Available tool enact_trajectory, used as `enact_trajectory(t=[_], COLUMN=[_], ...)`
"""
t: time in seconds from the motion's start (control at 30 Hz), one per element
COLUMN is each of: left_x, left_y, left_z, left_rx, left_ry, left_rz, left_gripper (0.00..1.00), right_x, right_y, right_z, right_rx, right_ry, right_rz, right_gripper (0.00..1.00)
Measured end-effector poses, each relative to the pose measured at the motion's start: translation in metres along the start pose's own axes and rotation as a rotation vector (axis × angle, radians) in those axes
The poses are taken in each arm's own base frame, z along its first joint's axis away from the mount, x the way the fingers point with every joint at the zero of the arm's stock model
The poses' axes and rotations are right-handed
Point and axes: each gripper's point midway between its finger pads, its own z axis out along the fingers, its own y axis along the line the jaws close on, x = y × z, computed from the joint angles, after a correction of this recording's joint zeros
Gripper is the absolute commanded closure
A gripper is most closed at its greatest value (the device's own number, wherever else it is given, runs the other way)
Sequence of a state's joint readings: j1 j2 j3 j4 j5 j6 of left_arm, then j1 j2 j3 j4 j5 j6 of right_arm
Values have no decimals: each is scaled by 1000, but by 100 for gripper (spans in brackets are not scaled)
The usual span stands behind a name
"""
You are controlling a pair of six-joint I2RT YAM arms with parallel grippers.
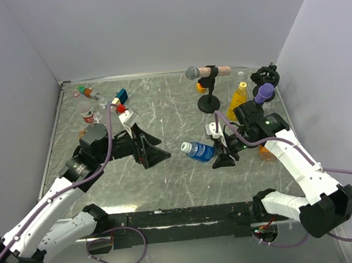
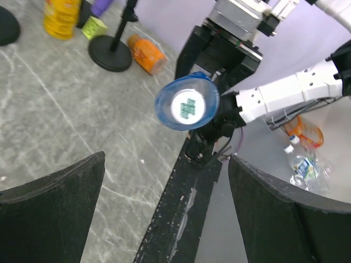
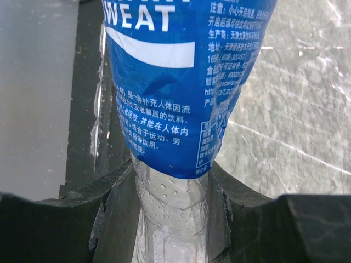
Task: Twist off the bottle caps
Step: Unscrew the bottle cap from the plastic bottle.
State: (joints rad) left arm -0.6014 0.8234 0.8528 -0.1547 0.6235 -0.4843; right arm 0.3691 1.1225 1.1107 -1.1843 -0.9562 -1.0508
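Observation:
A clear bottle with a blue label [image 1: 201, 152] hangs tilted above the table's middle. My right gripper [image 1: 220, 155] is shut on its clear lower part [image 3: 171, 213], the black fingers [image 3: 118, 219] pressing on both sides under the label [image 3: 181, 82]. Its white cap [image 1: 185, 146] points left at my left gripper [image 1: 160, 151], which stands open a short way off with nothing in it. In the left wrist view the cap [image 2: 189, 108] faces the camera, above and beyond the wide-spread fingers [image 2: 55, 192].
A yellow bottle [image 1: 239, 97] and a microphone stand [image 1: 208, 103] are at the back right, and an orange bottle [image 2: 147, 53] lies near the stand. Toy blocks [image 1: 122, 94] and a bottle with a red label [image 1: 89, 117] sit at the back left. A crushed clear bottle [image 2: 304, 164] lies off the table.

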Motion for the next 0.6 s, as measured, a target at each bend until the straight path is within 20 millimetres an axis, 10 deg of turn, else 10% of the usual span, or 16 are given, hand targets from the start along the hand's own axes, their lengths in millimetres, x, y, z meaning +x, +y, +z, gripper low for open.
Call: enact_trajectory(t=[0.6], left_x=[33], left_y=[-25], left_z=[49], left_rx=[94], left_ry=[108], left_rz=[58], left_gripper=[27], right_x=[6], right_y=[4], right_z=[2], right_rx=[7], right_ry=[7], right_rz=[-10], right_gripper=[66])
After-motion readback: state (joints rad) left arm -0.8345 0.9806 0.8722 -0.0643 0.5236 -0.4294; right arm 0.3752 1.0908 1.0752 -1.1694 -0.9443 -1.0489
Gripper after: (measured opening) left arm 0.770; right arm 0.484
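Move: The white bottle cap is about 9 cm to the left hand's right, neither ahead nor back, and about 1 cm lower. Behind it, the blue-labelled bottle body is centred some 14 cm right, 1 cm back and 5 cm down. The right gripper is about 20 cm right, 3 cm back and 10 cm down. From the right hand, the cap is roughly 11 cm left, 3 cm ahead and 9 cm up. Rightward, the left hand closes in on the white cap by about 5.5 cm, easing back and sinking some 2 cm each, most of the sinking late. The wrist swings clockwise nearly 10 degrees, and the wide-open fingers narrow to about three quarters, no touch on the cap yet visible. The right hand stays practically in place, keeping its pinch on the bottle's lower end with the cap turned towards the left fingers. ##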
